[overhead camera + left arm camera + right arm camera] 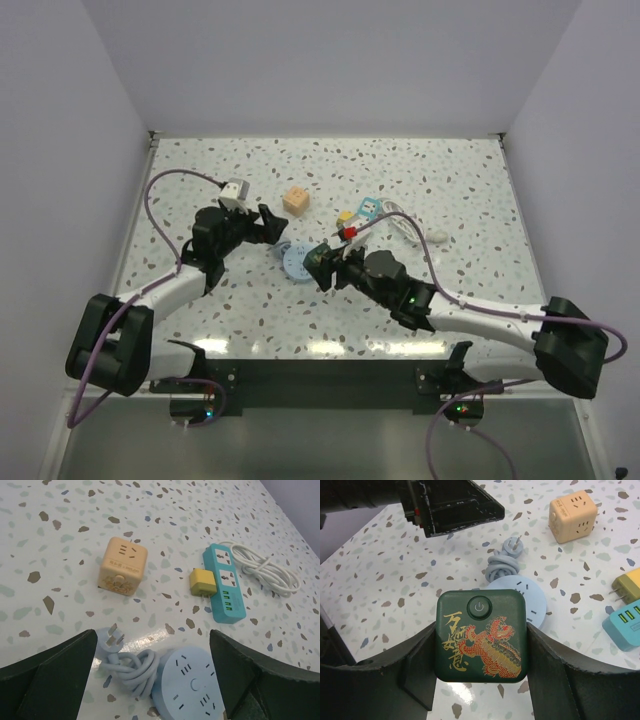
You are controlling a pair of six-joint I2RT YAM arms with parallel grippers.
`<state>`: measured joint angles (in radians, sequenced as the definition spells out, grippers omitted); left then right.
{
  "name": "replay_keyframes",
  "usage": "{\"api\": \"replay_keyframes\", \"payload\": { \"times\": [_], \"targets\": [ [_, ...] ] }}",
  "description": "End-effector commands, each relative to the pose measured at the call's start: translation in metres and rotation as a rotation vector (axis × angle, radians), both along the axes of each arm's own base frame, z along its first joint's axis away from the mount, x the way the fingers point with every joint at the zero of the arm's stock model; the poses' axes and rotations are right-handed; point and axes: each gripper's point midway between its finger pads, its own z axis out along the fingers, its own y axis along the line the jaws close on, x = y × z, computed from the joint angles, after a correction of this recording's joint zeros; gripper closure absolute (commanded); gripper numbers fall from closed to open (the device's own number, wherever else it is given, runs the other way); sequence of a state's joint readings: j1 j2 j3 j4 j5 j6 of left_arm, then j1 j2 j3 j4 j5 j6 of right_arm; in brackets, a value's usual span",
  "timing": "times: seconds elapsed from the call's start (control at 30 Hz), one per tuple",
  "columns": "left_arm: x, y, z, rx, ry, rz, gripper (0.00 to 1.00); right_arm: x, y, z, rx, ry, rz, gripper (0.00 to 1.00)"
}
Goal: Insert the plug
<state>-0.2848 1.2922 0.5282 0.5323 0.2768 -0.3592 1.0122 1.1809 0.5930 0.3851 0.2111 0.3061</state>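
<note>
The plug (481, 635) is a dark green cube with a gold and red dragon print and a power button on its top face. My right gripper (481, 642) is shut on its two sides, and its prongs are hidden. In the top view the right gripper (325, 265) holds the plug (322, 262) just beside the round light-blue power strip (297, 262). My left gripper (152, 680) stands open over that power strip (187, 685) and its coiled cable (131, 666), with nothing between its fingers. In the top view the left gripper (270, 228) is just left of the strip.
A tan-orange cube socket (121, 566) sits beyond the blue strip. To the right lie a small yellow block (201, 582), a teal power strip (225, 582) and its white cable (265, 570). One left finger (455, 510) shows in the right wrist view.
</note>
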Motion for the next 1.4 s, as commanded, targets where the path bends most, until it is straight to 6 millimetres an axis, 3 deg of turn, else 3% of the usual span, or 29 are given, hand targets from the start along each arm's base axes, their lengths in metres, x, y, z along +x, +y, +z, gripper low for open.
{"api": "replay_keyframes", "payload": {
  "times": [0.0, 0.07, 0.37, 0.7, 1.37],
  "targets": [
    [0.008, 0.019, 0.001, -0.02, 0.022, 0.127, 0.0, 0.025, 0.015, 0.033, 0.145, -0.06, -0.105, 1.0],
    [0.01, 0.025, -0.001, -0.016, 0.031, 0.157, 0.0, 0.031, 0.02, 0.032, 0.154, -0.043, -0.13, 1.0],
    [0.01, 0.025, -0.005, -0.02, 0.052, 0.156, 0.0, 0.041, 0.041, -0.01, 0.137, 0.026, -0.178, 1.0],
    [0.009, 0.026, -0.008, -0.021, 0.059, 0.157, 0.0, 0.046, 0.049, -0.038, 0.091, 0.056, -0.226, 1.0],
    [0.011, 0.028, -0.013, -0.016, 0.075, 0.164, 0.0, 0.052, 0.048, -0.056, 0.061, 0.066, -0.283, 1.0]
  ]
}}
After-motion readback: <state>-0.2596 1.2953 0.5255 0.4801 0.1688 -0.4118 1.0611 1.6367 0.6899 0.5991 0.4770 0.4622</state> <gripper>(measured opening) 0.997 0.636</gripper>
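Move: The right hand holds the green plug; the round blue socket it is headed for lies about 9 cm ahead, 6 cm to its left and some 16 cm below. The coiled grey cord is roughly 5 cm farther out and 5 cm left of that socket; the beige block is about 18 cm straight beyond it. From the open left hand the socket is some 2 cm back, 5 cm to the right and 13 cm down. Lower the right gripper about 9 cm towards the round socket, reaching some 4 cm forward and 3 cm left as you go, quick at first and then easing. Turn the wrist about 15 degrees clockwise and keep the pinch on the green plug. Shift the left gripper a couple of centimetres left, fingers wide open and clear of the socket. ##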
